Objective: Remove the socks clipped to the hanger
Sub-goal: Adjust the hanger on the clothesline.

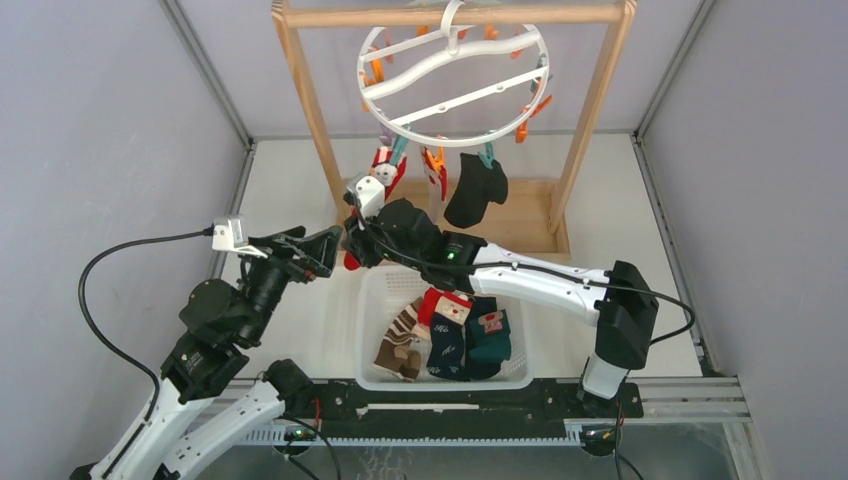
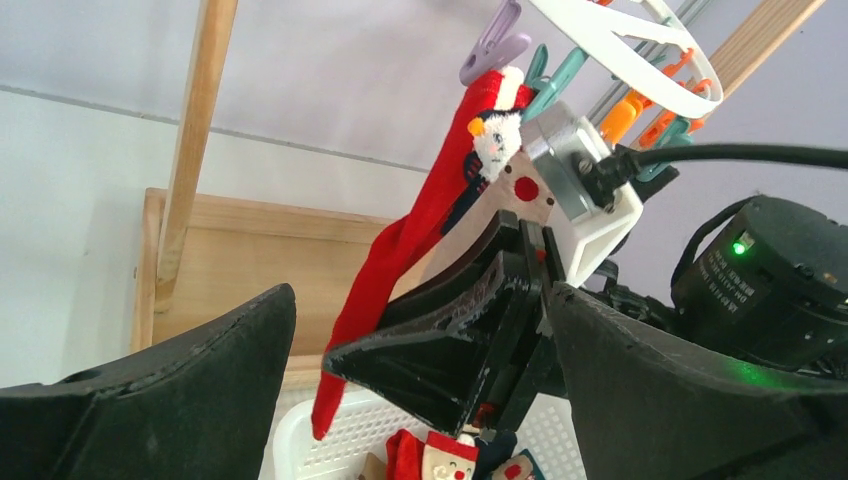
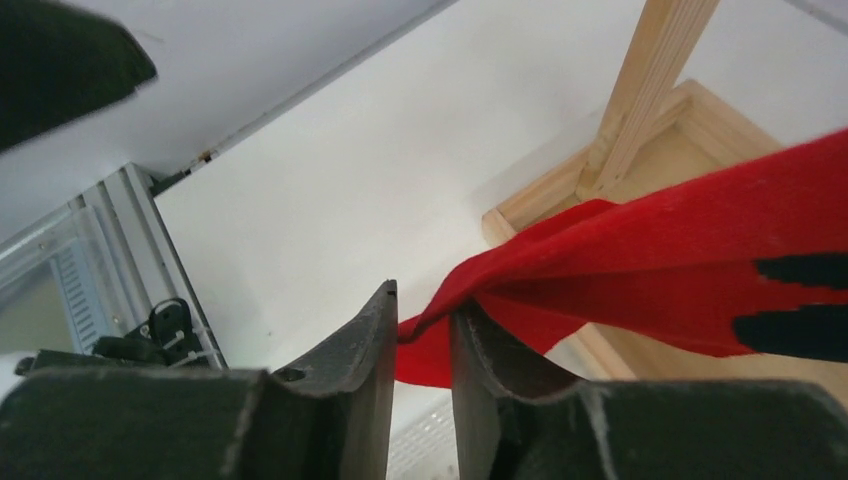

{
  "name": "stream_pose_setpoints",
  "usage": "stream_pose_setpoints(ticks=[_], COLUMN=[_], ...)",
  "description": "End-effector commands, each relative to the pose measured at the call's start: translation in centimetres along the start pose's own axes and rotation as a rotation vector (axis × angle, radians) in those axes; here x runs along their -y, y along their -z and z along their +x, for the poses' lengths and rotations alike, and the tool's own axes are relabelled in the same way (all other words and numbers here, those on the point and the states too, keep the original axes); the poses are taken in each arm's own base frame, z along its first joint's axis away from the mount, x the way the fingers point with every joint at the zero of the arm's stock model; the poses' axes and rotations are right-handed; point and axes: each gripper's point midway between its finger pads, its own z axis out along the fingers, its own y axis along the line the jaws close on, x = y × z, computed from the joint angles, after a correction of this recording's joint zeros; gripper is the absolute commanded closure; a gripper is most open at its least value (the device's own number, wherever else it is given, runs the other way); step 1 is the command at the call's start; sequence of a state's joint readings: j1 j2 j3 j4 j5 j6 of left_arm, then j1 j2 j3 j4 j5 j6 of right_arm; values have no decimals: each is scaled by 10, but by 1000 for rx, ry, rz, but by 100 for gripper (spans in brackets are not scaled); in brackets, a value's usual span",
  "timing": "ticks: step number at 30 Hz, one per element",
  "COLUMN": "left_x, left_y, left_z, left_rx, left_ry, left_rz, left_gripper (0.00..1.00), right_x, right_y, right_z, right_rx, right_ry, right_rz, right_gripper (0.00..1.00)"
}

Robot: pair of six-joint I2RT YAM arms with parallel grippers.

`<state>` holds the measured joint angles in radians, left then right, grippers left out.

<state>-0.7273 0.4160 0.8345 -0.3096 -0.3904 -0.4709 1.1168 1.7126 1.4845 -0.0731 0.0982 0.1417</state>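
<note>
The white round hanger (image 1: 450,75) hangs from the wooden rack. A red sock (image 2: 400,250) with a snowman figure is held at its top by a purple clip (image 2: 490,45). A black sock (image 1: 475,192) hangs from a teal clip. My right gripper (image 3: 420,300) has its jaws slightly parted, and a fold of the red sock (image 3: 640,260) lies loosely in the narrow gap near the tips. My left gripper (image 2: 420,295) stands wide open just left of the right one (image 1: 350,240), holding nothing.
A white basket (image 1: 372,300) below the hanger holds several socks (image 1: 450,335). The wooden rack (image 1: 310,110) has two uprights and a base frame behind the grippers. Empty orange and teal clips (image 1: 527,115) dangle from the ring.
</note>
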Motion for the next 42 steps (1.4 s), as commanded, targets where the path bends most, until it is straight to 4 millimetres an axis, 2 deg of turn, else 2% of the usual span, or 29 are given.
stream_pose_setpoints(ticks=[1, 9, 15, 24, 28, 34, 38, 42], left_x=[-1, 3, 7, 17, 24, 34, 45, 54], left_y=[-2, -9, -15, -21, -26, -34, -38, -42], left_z=[-1, 2, 7, 14, 23, 41, 51, 61], left_rx=[16, 2, -13, -39, -66, -103, -129, -152], left_ry=[2, -3, 0, 13, 28, 31, 18, -10], left_rz=[-6, 4, 16, 54, 81, 104, 120, 118], left_gripper=[0, 0, 0, 0, 0, 0, 0, 0], right_x=[-4, 5, 12, 28, 52, 100, 128, 144], right_y=[23, 45, 65, 110, 143, 189, 207, 210], right_z=[-10, -2, 8, 23, 23, 28, 30, 32], right_rx=[25, 22, 13, 20, 59, 141, 185, 207], right_ry=[-7, -16, -29, -58, -91, -151, -177, -182], right_rz=[-1, 33, 66, 134, 211, 359, 415, 421], right_gripper=[66, 56, 42, 40, 40, 39, 37, 37])
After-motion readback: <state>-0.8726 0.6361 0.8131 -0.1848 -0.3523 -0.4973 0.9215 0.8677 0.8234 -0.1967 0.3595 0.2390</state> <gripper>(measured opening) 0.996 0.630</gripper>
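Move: At the right fingertips, still around its toe end, slants the red sock with the bear face, its middle about 4 cm ahead, 4 cm right and 9 cm above that hand. The reindeer sock hangs some 16 cm right and 5 cm ahead, the dark sock 24 cm right and 6 cm ahead, both about 9 cm up. From the left hand the red sock is roughly 8 cm ahead, 11 cm right and level. Opening further, the right fingers come free of the red sock's toe; the hand dips and draws back about 4 cm, then sweeps right, some 25 cm in all, along the robot's side of the hanging socks, recovering most of the way forward and turning clockwise. The left hand, wide open and touching nothing, later follows about 8 cm right and 3 cm down, yawing slightly clockwise. ##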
